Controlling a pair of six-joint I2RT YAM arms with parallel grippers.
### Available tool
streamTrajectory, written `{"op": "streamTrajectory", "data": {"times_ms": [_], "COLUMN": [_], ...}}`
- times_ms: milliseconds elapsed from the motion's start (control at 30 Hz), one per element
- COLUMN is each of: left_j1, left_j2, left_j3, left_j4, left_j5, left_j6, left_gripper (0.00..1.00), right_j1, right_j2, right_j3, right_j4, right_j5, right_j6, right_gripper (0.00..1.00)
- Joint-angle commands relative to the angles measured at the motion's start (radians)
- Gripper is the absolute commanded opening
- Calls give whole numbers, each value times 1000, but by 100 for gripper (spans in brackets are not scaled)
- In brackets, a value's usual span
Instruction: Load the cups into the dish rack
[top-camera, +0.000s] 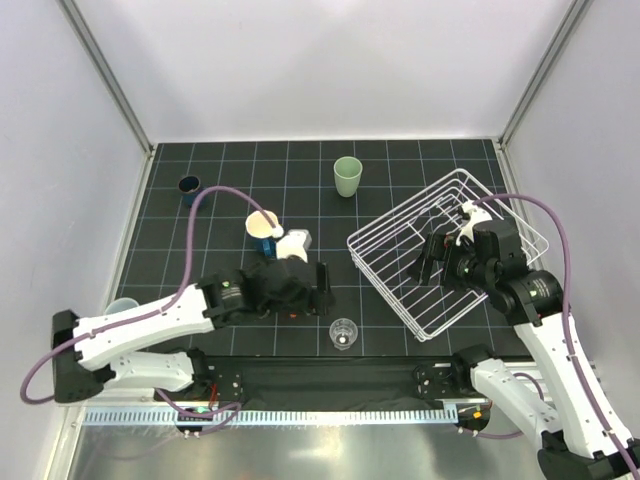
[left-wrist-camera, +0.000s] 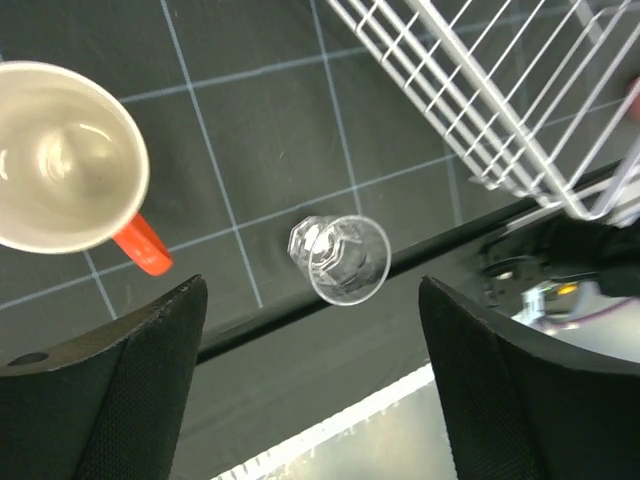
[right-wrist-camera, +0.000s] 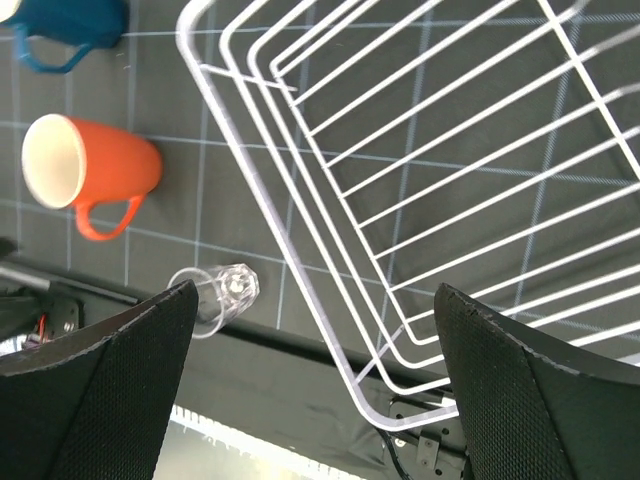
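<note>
The dish rack (top-camera: 400, 232) is a white wire basket standing at the right with nothing in it; its grid also fills the right wrist view (right-wrist-camera: 470, 130). A clear glass (top-camera: 343, 333) stands near the front edge, just left of the rack's near corner. My left gripper (top-camera: 323, 285) hovers open above and left of the clear glass (left-wrist-camera: 340, 258), which it does not touch. An orange mug (left-wrist-camera: 70, 160) with a cream inside stands beside it. My right gripper (top-camera: 430, 262) hangs open over the rack's near side, holding nothing. The pale green tumbler (top-camera: 347, 177) stands behind the rack.
A navy cup (top-camera: 189, 187) stands at the far left. A blue mug (right-wrist-camera: 70, 30) sits beyond the orange mug (right-wrist-camera: 90, 170). A pale cup (top-camera: 122, 305) peeks out at the table's left edge by my left arm. Grey walls enclose the black gridded table.
</note>
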Motion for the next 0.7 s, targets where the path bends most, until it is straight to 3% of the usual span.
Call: {"op": "streamTrajectory", "data": {"times_ms": [0, 100, 267, 667], "left_j1": [-110, -194, -257, -282], "left_j2": [70, 107, 182, 345], "left_j3": [58, 63, 66, 133], "left_j4": [-78, -90, -92, -64], "left_j5": [-188, -222, -207, -203], "left_j6": [-36, -58, -96, -77], "left_gripper": [82, 77, 58, 55], "right_j1": [-2, -2, -4, -4], "right_j2": [-30, -16, -36, -82], "right_j3": [49, 57, 45, 17], "right_j4": [8, -8, -23, -43], "right_j5": [-69, -103, -132, -171], "right_j6": [-63, -72, -75, -87], "right_gripper": [100, 100, 100, 100]}}
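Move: The clear cup stands upright about 7 cm to the left hand's right, some 2 cm nearer the base and 15 cm below. From that cup, the orange cup is roughly 13 cm to the left and 12 cm farther out; the dish rack's middle is about 24 cm to the right and 17 cm farther out. From the right hand, the clear cup lies some 15 cm to the left, 6 cm back and 17 cm below. The clear cup is approached by the empty left hand, which sinks about 7 cm while drawing back some 5 cm and going 4 cm right; the backward part ends early, then it mostly descends. Its left side rises nearly 20 degrees, steepening the fingers, which narrow to just over half open without gripping. The open right hand eases back about 3 cm over the rack and rises slightly. ##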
